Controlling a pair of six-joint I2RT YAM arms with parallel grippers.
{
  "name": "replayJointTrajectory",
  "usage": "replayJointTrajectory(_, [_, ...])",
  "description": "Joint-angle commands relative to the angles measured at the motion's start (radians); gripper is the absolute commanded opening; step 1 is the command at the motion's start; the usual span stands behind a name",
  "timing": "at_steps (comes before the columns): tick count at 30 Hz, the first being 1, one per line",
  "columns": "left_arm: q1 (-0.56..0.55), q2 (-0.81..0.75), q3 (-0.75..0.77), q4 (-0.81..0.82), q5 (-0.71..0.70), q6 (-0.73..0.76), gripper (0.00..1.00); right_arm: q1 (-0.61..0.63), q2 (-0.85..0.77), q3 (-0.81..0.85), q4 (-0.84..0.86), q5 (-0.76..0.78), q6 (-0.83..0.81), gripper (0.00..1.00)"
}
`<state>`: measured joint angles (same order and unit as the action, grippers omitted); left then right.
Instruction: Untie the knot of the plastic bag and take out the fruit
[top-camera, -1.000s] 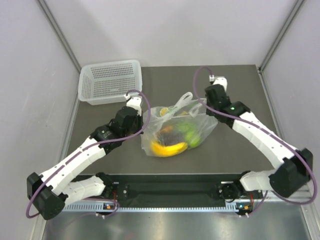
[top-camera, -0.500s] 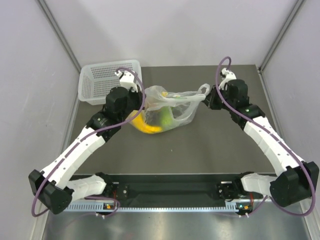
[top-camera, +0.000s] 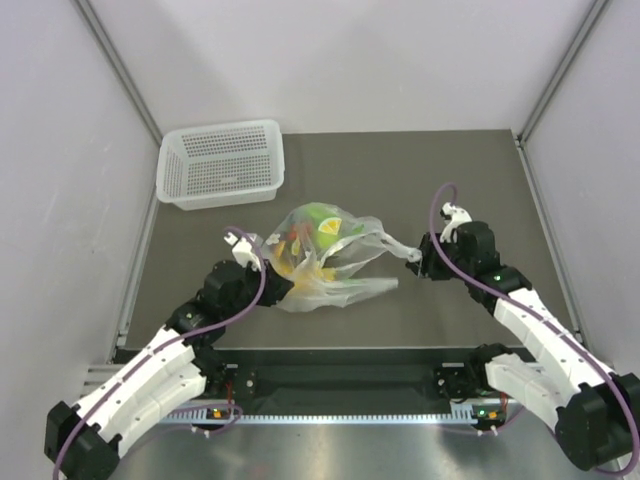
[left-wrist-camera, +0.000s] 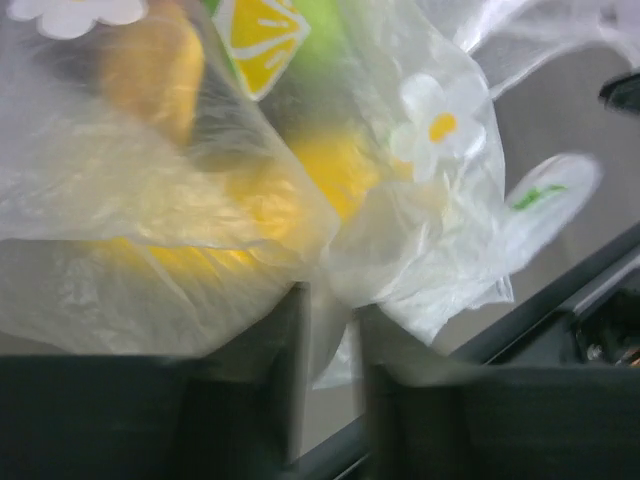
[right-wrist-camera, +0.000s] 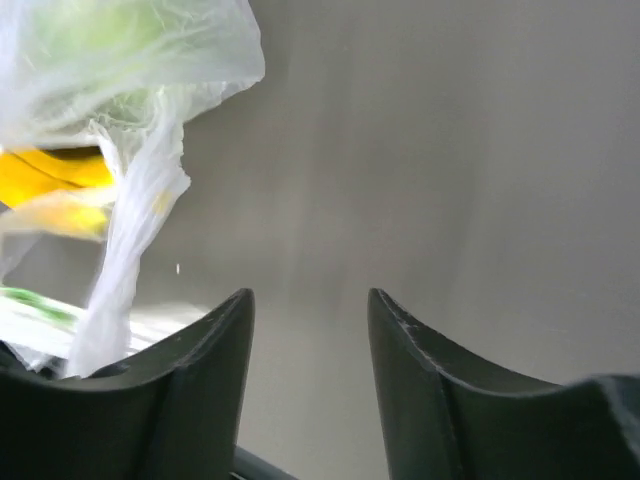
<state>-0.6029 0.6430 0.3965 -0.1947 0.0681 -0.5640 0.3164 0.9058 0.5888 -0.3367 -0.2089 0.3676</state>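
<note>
The plastic bag lies crumpled mid-table, with yellow bananas, a green fruit and small orange-red fruits showing through the film. My left gripper is at its near left side. In the left wrist view the gripper is shut on a fold of the bag, with banana yellow behind. A twisted handle strip stretches right to my right gripper. That gripper is open with only table between the fingers. The strip runs past the outside of its left finger. I cannot tell whether the knot holds.
A white perforated basket stands at the back left corner of the table. The black front rail runs along the near edge. Grey walls close in on both sides and the back.
Both arms have pulled back toward the near edge and lowered, bringing the bag from the back middle down toward the table centre. The handle strip stays stretched toward the right gripper.
</note>
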Motion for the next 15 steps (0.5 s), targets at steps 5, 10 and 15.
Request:
replayJointTrajectory(5, [-0.003, -0.114, 0.238, -0.083, 0.053, -0.086, 0.9, -0.008, -0.061, 0.112, -0.077, 0.178, -0.004, 0.68])
replayJointTrajectory(10, [-0.003, -0.073, 0.478, -0.328, -0.059, -0.031, 0.99, -0.008, -0.102, 0.186, -0.194, 0.272, 0.013, 0.91])
replayJointTrajectory(15, [-0.003, 0.068, 0.531, -0.364, -0.024, -0.002, 0.99, 0.001, -0.196, 0.222, -0.151, 0.004, -0.05, 0.89])
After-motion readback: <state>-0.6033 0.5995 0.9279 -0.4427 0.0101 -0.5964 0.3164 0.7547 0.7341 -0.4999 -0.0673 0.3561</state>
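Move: The left hand's fingers are around a gathered edge of the plastic bag. The bag's middle is about 6 cm ahead, 6 cm to the right and 4 cm lower; inside it the green fruit lies some 11 cm ahead and 7 cm right, the banana about 3 cm ahead and 3 cm right. For the half-open right hand, the stretched bag handle ends level ahead, about 2 cm left, and the bag's middle is 2 cm ahead, 22 cm left, slightly below. Lets go of the bag's gathered edge with the left hand, its fingers spreading from barely parted to fully open, then lifts it almost straight up, away from the fruit, by about 20 cm while the fingers tip upward some 15 degrees. The right hand opens wide too, beside the bag handle, and climbs about 7 cm, easing slightly right and away from the bag. ##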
